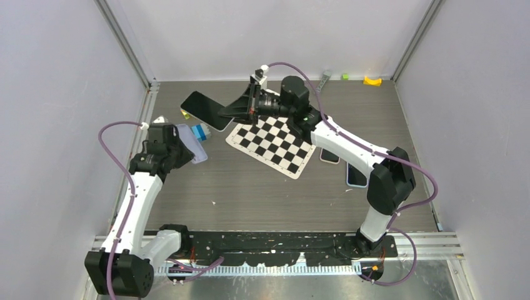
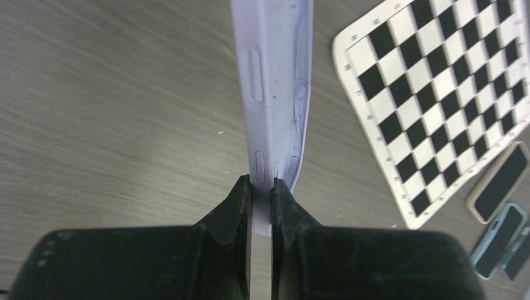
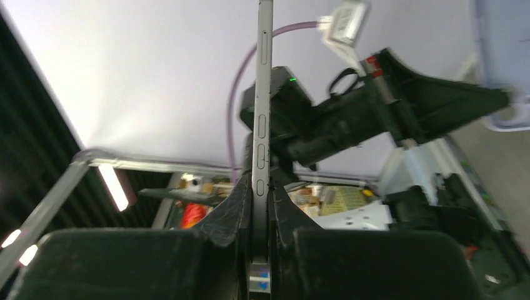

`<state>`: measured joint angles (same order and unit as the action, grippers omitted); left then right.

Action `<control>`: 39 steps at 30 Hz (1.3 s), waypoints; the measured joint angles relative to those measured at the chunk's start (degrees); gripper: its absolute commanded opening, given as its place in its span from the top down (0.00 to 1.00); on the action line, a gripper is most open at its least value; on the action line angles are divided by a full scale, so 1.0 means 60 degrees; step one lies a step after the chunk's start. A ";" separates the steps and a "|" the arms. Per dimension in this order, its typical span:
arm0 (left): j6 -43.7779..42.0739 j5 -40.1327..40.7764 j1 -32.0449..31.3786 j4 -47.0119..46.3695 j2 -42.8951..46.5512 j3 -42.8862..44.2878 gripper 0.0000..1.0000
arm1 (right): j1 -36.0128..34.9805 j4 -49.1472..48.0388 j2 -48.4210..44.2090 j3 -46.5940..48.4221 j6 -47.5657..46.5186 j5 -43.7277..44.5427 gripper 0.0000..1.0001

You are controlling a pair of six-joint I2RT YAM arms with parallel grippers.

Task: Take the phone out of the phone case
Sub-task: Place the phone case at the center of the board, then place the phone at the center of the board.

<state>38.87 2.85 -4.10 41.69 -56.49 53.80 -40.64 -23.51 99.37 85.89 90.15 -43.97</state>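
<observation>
The lavender phone case hangs empty at the left of the table, and my left gripper is shut on one end of it. In the left wrist view the case runs edge-on away from the gripper, above the wood-grain table. The black phone is apart from the case and lifted over the back left of the table, with my right gripper shut on its end. The right wrist view shows the phone edge-on between the closed fingers of that gripper.
A checkerboard mat lies mid-table. Three other phones lie to its right. A blue block sits by the case. A yellow piece and a green bit lie at the back wall.
</observation>
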 measured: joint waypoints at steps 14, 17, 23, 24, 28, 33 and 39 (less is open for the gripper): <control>-0.0856 -0.2262 0.3563 0.0036 -0.1122 -0.2481 1.00 | -0.1155 0.5257 0.3406 0.0240 -0.6207 0.2779 0.99; -0.0809 -0.2667 0.4022 -0.0051 -0.1574 -0.2481 1.00 | -0.1315 0.4765 0.3967 0.0193 -0.6288 0.2688 0.99; -0.0481 -0.2557 0.4459 0.0142 -0.2022 -0.2408 0.60 | -0.1450 0.3362 0.4772 0.0557 -0.6102 0.2699 0.99; -0.0401 -0.2382 0.4477 0.0280 -0.2047 -0.2328 0.53 | -0.1464 0.3144 0.4965 0.0667 -0.6047 0.2667 0.99; -0.0182 -0.1676 0.4517 0.0914 -0.1971 -0.1840 0.33 | -0.1512 0.2346 0.5661 0.1107 -0.5956 0.2492 0.99; -0.0047 -0.1122 0.4517 0.1621 -0.1519 -0.0951 0.28 | -0.1665 0.2280 0.6535 0.2211 -0.6204 0.2233 0.96; 0.0029 -0.1421 0.4517 0.2040 -0.1027 -0.0182 0.26 | -0.1971 0.3111 0.7246 0.3661 -0.7005 0.2197 0.87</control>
<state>39.05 -5.67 23.00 53.93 -62.65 52.71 -52.47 -4.84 142.85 107.85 48.12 -30.79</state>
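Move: The left hand holds the empty case; its spot on bare table is about 9 cm back, 7 cm left and 14 cm below. The blue-green blocks stand some 11 cm ahead of this hand, level sideways; the board's middle is 12 cm ahead and 35 cm right. The right hand holds the phone; its goal by the case is some 20 cm left, 2 cm ahead, 36 cm down. From this hand, the blocks are 16 cm ahead, 17 cm left. Still pinching the case, the left hand sinks about 13 cm, back and left, tipping further down, then opens wide to let go of it on bare table and rises some 8 cm. The right hand keeps the phone, plunging about 32 cm as its fingers tip down some 40 degrees, then skims left roughly 10 cm, sinking slightly, towards the case's spot. ##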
